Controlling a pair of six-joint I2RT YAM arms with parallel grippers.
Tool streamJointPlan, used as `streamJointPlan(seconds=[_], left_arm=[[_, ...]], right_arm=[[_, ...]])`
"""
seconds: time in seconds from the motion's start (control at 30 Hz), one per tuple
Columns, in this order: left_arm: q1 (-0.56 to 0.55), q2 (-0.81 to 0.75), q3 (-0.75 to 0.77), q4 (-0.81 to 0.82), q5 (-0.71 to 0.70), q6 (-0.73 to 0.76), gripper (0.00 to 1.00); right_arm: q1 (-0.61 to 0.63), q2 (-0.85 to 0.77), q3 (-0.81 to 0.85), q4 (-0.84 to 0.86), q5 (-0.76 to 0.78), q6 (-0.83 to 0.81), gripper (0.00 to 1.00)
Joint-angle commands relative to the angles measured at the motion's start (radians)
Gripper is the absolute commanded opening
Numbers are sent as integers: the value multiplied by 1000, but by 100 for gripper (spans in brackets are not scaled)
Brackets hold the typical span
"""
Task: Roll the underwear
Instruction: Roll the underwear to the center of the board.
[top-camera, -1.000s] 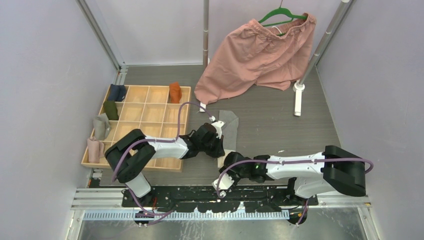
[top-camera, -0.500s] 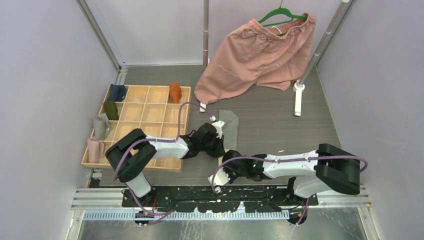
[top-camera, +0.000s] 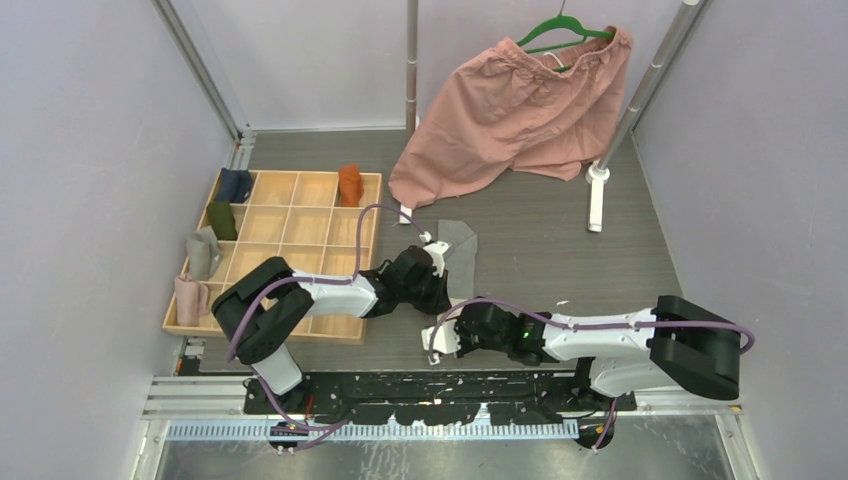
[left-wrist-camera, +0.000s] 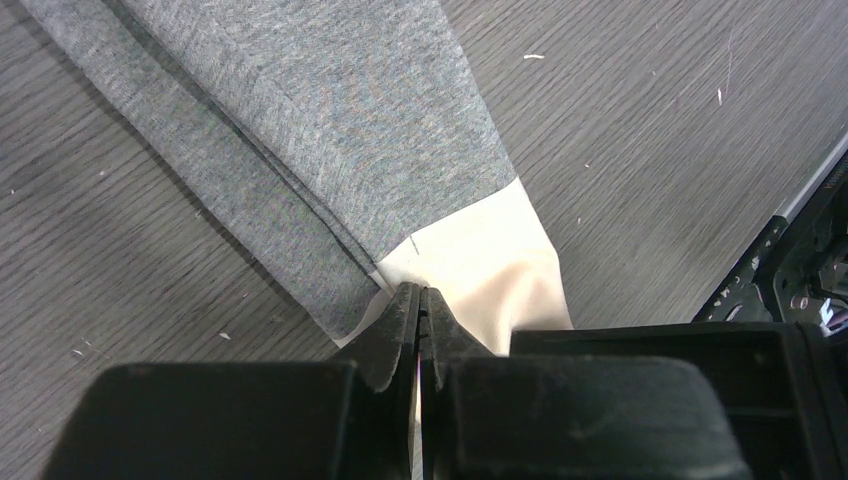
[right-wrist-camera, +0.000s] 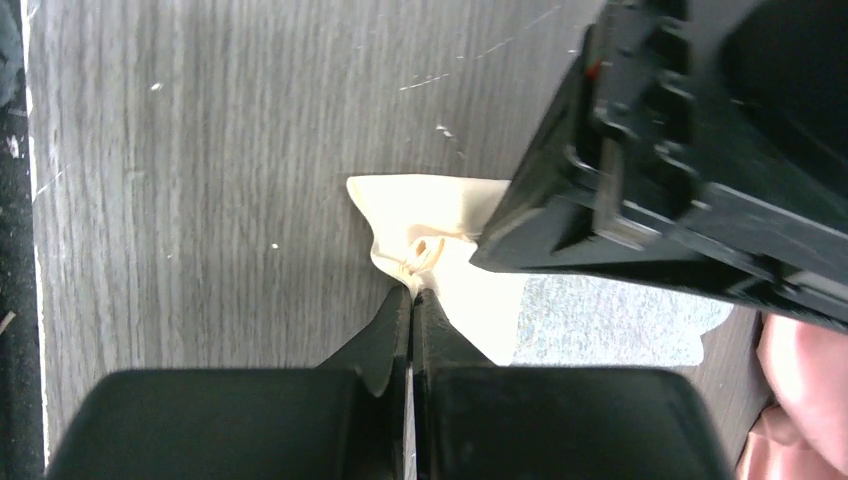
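Observation:
The grey underwear (top-camera: 456, 244) lies flat on the table as a long folded strip, its cream-white waistband (left-wrist-camera: 490, 265) at the near end. My left gripper (left-wrist-camera: 420, 291) is shut on the waistband's edge where it meets the grey cloth (left-wrist-camera: 330, 120). From the other side my right gripper (right-wrist-camera: 413, 293) is shut on a bunched corner of the same cream band (right-wrist-camera: 420, 210). In the top view both grippers (top-camera: 432, 290) (top-camera: 440, 322) crowd over that end and hide the band. The rust-orange underwear (top-camera: 349, 184) sits rolled in a back compartment of the wooden tray (top-camera: 372, 215).
Big pink shorts (top-camera: 510, 110) hang from a green hanger (top-camera: 560, 28) at the back, with a white stand foot (top-camera: 597, 195) to the right. Other rolled garments sit along the tray's left side (top-camera: 221, 220). The left gripper's body (right-wrist-camera: 680, 150) looms close above my right fingers.
My right gripper has closed on the waistband corner, and its arm has moved only slightly. The left arm has held still.

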Motion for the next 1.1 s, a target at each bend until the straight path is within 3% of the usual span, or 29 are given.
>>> streamJointPlan(seconds=[0.0,0.43,1.07], left_arm=[[1,44,-40,-87,-1,7,1],[1,30,-46,-107,2,8,1],[2,-52,-20,-113,-8,0,1]], right_arm=[[-18,-68,-13,99,0,115,1],[-183,-152,75,-67,-186,205,1],[-318,-10,79,95,-248,225,1]])
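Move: The right fingers already pinch the near edge of the underwear's cream waistband. The seam it is taken towards lies about 4 cm ahead of them, 1 cm to their right and 1 cm lower; the grey body is centred some 13 cm ahead, in line sideways. The left gripper's tips are about 3 cm ahead and 1 cm left. From the left hand, the seam's middle is roughly 1 cm ahead and 2 cm right. Keep the left fingers shut on the left side of the waistband as a stay. With the right fingers still pinching the near edge, lift it some 3.5 cm while going forward, then lower it towards the grey seam, about 5 cm forward in all and slightly right, past the right side of the left tips; turn the wrist about 15 degrees clockwise as you go. ##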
